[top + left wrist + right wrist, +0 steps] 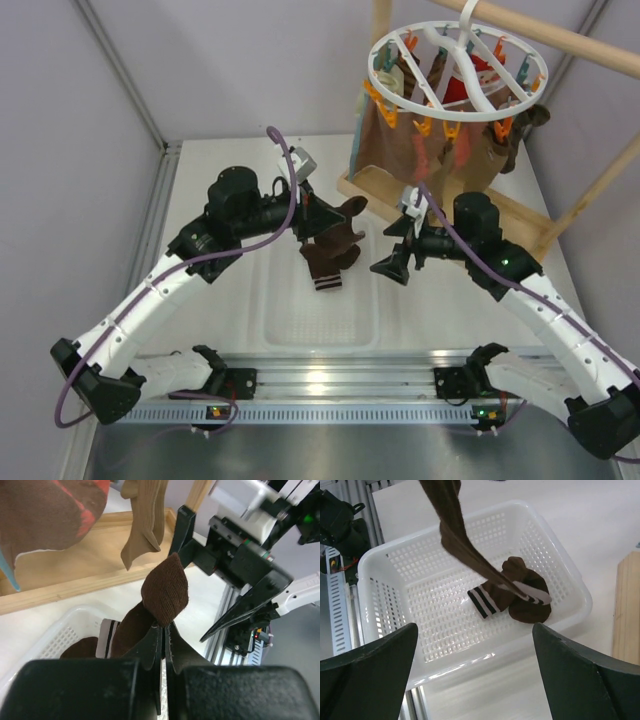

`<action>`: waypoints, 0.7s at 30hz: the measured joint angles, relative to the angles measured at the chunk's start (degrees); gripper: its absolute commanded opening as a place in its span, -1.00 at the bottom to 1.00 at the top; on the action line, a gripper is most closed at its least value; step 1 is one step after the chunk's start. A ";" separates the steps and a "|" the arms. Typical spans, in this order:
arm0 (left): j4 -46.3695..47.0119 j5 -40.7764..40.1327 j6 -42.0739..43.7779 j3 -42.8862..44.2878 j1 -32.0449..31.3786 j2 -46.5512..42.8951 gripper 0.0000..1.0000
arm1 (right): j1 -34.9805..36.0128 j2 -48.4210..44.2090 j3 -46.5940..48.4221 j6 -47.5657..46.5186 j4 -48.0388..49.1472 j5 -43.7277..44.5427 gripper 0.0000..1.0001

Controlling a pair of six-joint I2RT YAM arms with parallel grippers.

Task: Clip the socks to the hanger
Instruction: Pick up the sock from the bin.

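My left gripper (326, 216) (166, 626) is shut on one dark brown sock (351, 208) (165, 587), pinched near its toe; the rest trails down into the white basket (320, 340) (395, 560). In the right wrist view this sock (457, 530) hangs from above. The other brown sock (328, 274) (522, 607) lies in the basket with its striped cuff toward the near side. My right gripper (397, 252) (475, 627) stands open and empty above the right side of the basket. The white ring hanger (455, 60) with orange and teal pegs hangs at the back right.
Tan and red socks (440, 140) hang from the hanger's pegs. A wooden stand with a rod (560, 35) and a base plank (440, 200) holds the hanger. A metal rail (330, 385) runs along the near edge. My right gripper's fingers (240, 611) are close beside the held sock.
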 measured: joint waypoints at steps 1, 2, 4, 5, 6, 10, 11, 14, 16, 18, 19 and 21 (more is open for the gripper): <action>0.00 0.48 -0.20 0.11 0.02 0.00 -1.00 | 0.74 0.17 -0.66 -0.33 1.16 0.48 0.91; -0.02 1.14 -0.52 0.31 0.02 0.04 -1.00 | 1.20 0.59 -1.22 -0.66 2.34 0.92 0.89; 0.00 1.81 -1.11 0.98 0.02 0.24 -1.00 | 1.44 1.62 -2.05 -1.29 4.76 2.01 0.89; 0.02 2.21 -1.40 1.57 0.02 0.46 -1.00 | 1.44 2.23 -2.36 -1.70 5.99 2.56 0.88; 0.11 2.64 -1.75 2.16 0.02 0.66 -1.00 | 1.51 2.91 -2.62 -2.25 7.23 2.97 0.87; 0.72 3.43 -3.04 4.22 0.02 1.16 -1.00 | 2.73 5.81 -2.64 -4.07 9.53 3.19 0.70; 0.74 3.45 -3.32 4.79 0.04 1.36 -1.00 | 3.21 6.12 -2.67 -4.17 9.57 3.13 0.67; 1.62 3.37 -4.33 5.99 0.22 1.88 -1.00 | 6.29 6.36 -3.23 -4.61 10.21 2.67 0.42; 1.95 3.30 -4.74 6.34 0.39 2.05 -1.00 | 8.50 6.14 -4.11 -4.61 10.62 2.69 0.31; 2.19 3.26 -5.20 6.64 0.50 2.34 -1.00 | 10.84 6.03 -5.22 -4.55 10.69 2.62 0.22; 2.27 3.23 -5.35 6.69 0.55 2.40 -1.00 | 11.50 6.05 -5.66 -4.50 10.75 2.60 0.12; 2.38 3.17 -5.57 6.75 0.59 2.62 -1.00 | 11.91 6.23 -5.97 -4.24 10.84 2.67 -0.08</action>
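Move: The brown sock that the left gripper already holds hangs down from it, swung forward a little. Its striped cuff is about 5 cm to the right hand's left, 3 cm ahead and 4 cm below. From the left hand, that cuff lies roughly 13 cm below, 1 cm ahead and 2 cm to the right. The other sock, in the bin, is some 15 cm left of the right hand, 6 cm ahead and 18 cm below. Forward and down first, by nearly 3 cm, then leftward and back, the right hand sinks about 4 cm in all to the hanging cuff, ending 5 cm farther left. It yaws some 10 degrees counter-clockwise while its wide-open fingers close to about half. The left hand keeps its pinch near the sock's toe and raises it about 5 cm. ##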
